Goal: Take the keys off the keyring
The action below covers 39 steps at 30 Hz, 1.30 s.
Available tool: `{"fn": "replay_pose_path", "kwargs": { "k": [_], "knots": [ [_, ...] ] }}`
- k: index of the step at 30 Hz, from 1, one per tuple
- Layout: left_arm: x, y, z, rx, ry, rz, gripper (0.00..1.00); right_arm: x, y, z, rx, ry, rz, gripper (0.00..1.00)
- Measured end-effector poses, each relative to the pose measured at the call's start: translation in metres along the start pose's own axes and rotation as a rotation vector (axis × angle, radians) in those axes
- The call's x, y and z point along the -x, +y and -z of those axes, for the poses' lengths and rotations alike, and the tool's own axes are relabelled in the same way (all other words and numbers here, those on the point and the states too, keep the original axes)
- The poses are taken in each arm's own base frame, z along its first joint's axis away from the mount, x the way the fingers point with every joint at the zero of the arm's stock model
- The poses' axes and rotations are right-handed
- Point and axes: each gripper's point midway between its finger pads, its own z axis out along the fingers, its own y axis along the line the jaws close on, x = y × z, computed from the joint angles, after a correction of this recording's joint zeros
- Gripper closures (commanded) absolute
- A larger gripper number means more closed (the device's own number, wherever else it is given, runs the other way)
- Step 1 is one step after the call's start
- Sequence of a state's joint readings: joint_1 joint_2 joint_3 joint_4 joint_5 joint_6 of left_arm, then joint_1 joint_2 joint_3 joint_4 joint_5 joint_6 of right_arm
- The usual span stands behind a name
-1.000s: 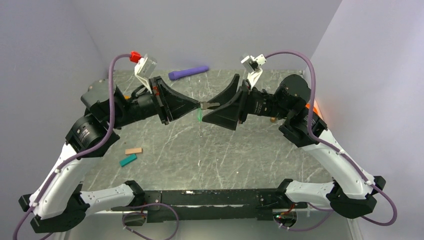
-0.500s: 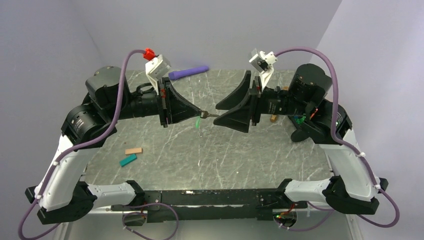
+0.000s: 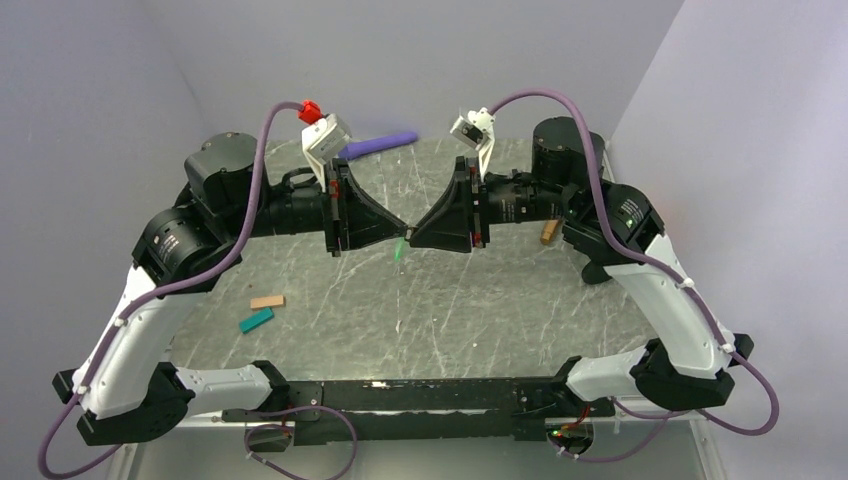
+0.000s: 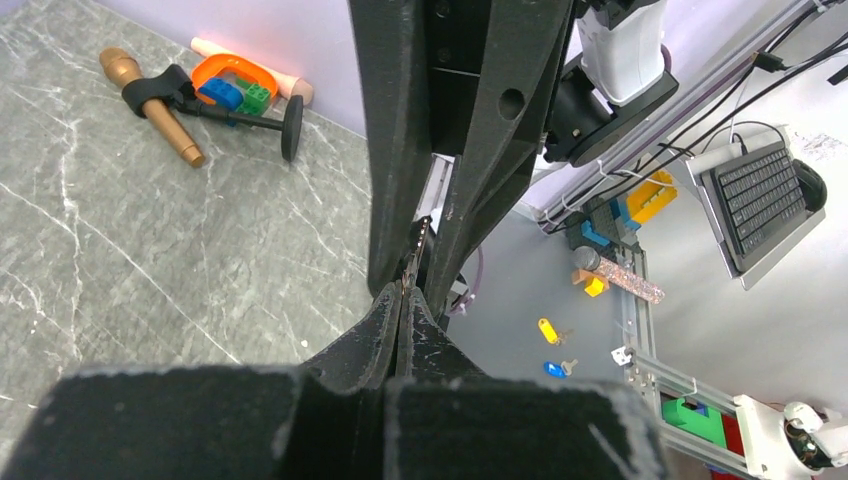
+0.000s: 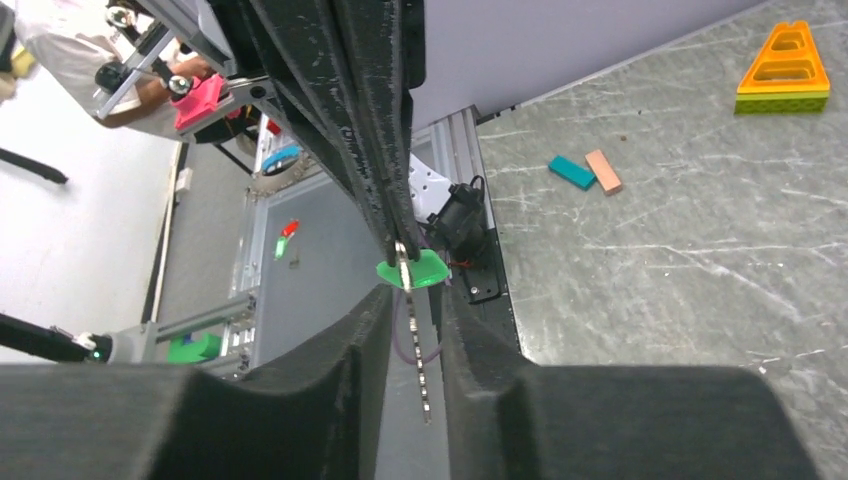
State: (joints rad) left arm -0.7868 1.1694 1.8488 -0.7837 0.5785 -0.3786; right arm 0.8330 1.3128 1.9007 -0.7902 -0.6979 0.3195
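My left gripper [image 3: 400,228] and right gripper [image 3: 413,233] meet tip to tip above the middle of the table [image 3: 480,300]. The green key [image 3: 400,249] hangs just below that meeting point. The right wrist view shows the left gripper's fingers [image 5: 370,150] coming down from above, shut on the keyring [image 5: 401,252] at the green key's head [image 5: 425,270]. A thin notched metal strip [image 5: 418,360] hangs from it into the narrow gap of my right gripper [image 5: 413,300], whose jaws stand slightly apart beside it. From the left wrist, my left gripper [image 4: 405,292] is shut on a metal sliver [image 4: 418,238].
A purple cylinder [image 3: 377,145] lies at the back of the table. A tan block [image 3: 267,301] and a teal block [image 3: 256,320] lie near the left arm. An orange wedge [image 5: 785,58] and an orange clamp [image 4: 235,85] sit towards the table's edges.
The right arm has turned a little, and its jaws have narrowed around the piece hanging from the left gripper. The left arm came down slightly while staying shut.
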Motion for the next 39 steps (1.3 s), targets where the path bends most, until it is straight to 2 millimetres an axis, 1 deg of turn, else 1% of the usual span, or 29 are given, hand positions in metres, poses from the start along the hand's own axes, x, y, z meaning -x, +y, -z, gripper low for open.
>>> {"fn": "replay_pose_path", "kwargs": {
  "k": [4, 6, 12, 18, 26, 36, 39],
  "knots": [
    [-0.003, 0.003, -0.002, 0.005, 0.007, 0.006, 1.0, -0.001, 0.003, 0.002, 0.012, 0.003, 0.003, 0.95],
    [-0.003, 0.004, -0.003, 0.008, 0.004, 0.007, 1.0, -0.003, 0.003, 0.002, 0.014, 0.006, 0.0, 1.0],
    [0.001, 0.007, -0.006, 0.015, -0.029, 0.014, 1.0, -0.009, -0.001, -0.001, 0.012, 0.015, -0.019, 1.0],
    [0.003, 0.01, -0.012, 0.012, -0.056, 0.031, 1.0, -0.01, -0.004, -0.003, 0.009, -0.003, -0.028, 1.0],
    [0.008, 0.013, -0.013, 0.026, -0.077, 0.026, 1.0, -0.002, 0.004, 0.002, 0.022, -0.05, -0.005, 1.0],
    [0.012, 0.015, -0.014, 0.037, -0.1, 0.035, 1.0, 0.001, 0.003, 0.005, 0.002, -0.071, 0.005, 1.0],
    [0.013, 0.016, -0.016, 0.031, -0.11, 0.037, 1.0, 0.005, 0.002, 0.006, -0.01, -0.09, 0.012, 1.0]
  ]
}}
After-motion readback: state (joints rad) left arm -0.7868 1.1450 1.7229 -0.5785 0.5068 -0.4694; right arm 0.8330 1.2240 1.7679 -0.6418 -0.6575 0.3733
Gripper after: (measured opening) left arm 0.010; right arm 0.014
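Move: The key already lies between the right hand's half-open fingers, about 1 cm to the left of the hand point and level with it. The keyring holding it is pinched in the left fingertips, some 3 cm left and 1 cm ahead of the right hand. The green tag hangs about 3 cm left of the right hand and 3 cm below, straight across. From the left hand the key lies some 2 cm right and 1 cm back. Closing almost in place, the right fingers shut on the key's blade while that hand sinks about 1 cm, then it climbs some 1.5 cm with the key gripped. The left hand, keeping its pinch on the keyring, eases about 2 cm forward and 1 cm right, past the right fingertips, with a slight tilt of some 5 degrees. ##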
